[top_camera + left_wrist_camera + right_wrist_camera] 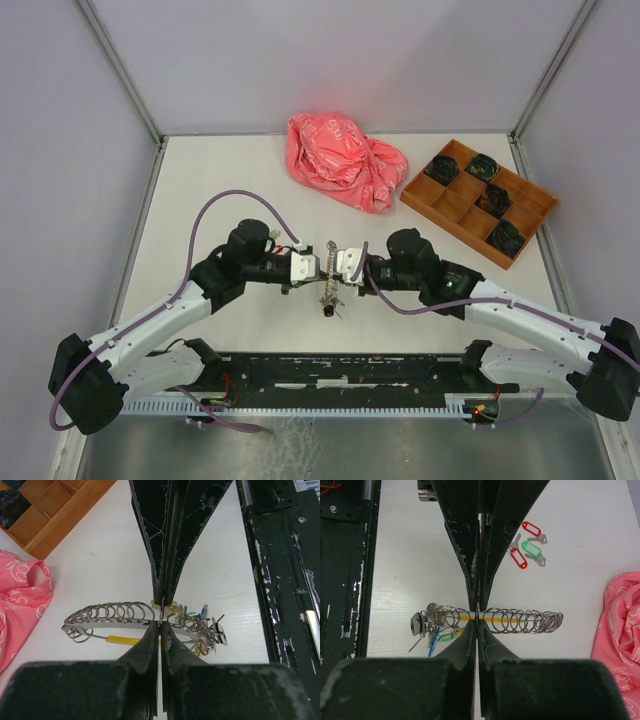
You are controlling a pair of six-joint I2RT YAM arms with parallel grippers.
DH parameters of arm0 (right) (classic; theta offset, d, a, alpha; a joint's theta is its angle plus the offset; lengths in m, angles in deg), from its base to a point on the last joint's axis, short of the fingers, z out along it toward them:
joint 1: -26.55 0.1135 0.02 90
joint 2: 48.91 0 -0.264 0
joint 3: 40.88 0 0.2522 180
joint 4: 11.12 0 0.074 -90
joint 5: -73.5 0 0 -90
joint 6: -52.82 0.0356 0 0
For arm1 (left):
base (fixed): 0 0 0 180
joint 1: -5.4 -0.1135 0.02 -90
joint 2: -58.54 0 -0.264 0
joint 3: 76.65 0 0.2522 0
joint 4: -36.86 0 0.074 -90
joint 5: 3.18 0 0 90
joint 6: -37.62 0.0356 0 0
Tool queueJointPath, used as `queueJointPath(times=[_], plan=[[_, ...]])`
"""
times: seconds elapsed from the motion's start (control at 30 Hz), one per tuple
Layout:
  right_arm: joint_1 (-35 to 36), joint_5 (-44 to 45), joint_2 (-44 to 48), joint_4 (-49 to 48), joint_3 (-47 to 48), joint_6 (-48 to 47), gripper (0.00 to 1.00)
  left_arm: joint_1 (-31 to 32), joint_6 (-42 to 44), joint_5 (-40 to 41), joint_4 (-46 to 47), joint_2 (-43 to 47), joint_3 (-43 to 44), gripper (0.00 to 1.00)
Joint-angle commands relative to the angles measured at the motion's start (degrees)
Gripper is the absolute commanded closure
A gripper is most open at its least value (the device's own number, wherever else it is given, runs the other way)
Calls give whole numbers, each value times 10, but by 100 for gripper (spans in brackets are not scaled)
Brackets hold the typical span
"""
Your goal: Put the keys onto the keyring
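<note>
The keyring [465, 616] is a thin silver ring with a yellow stretch, and several small loops [530, 621] are strung along it. It hangs between my two grippers above the table [200, 190]. My left gripper [160, 624] is shut on its wire, and my right gripper [477, 621] is shut on it from the opposite side, tip to tip. A bunch of keys with green and blue tags [442, 636] dangles at one end [328, 310]. Three loose keys lie on the table: a red-tagged one [532, 529], a green-tagged one [531, 549] and another red-tagged one [518, 558].
A crumpled pink bag [345, 160] lies at the back middle. A wooden compartment tray [478, 200] with black items stands at the back right. A black rail [340, 375] runs along the near edge between the arm bases.
</note>
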Motion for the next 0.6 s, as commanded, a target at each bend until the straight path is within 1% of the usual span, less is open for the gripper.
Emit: queueJointPath(times=[0.0, 0.2, 0.37, 0.57], plan=[[7, -31, -16, -53, 26, 15, 92, 9, -24, -43, 71, 2, 15, 97], [7, -14, 0, -19, 29, 9, 82, 9, -24, -31, 77, 7, 8, 97], [6, 15, 26, 17, 28, 6, 68, 9, -24, -24, 79, 8, 6, 97], [6, 58, 71, 42, 20, 8, 55, 9, -24, -23, 79, 7, 6, 97]])
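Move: Both shut grippers meet at the keyring's coil, whose middle lies about 2 cm ahead of the right hand, 1 cm to its left and 1 cm below. From the left hand it is 2 cm ahead, 1 cm right and 1 cm below. The hanging key bunch is roughly 4 cm back from the right hand, 1 cm left and 3 cm below; the loose red tag lies some 5 cm ahead, 12 cm left and 15 cm below. Right fingers open, letting go of the keyring's wire, then back off about 1 cm right; left keeps hold. ##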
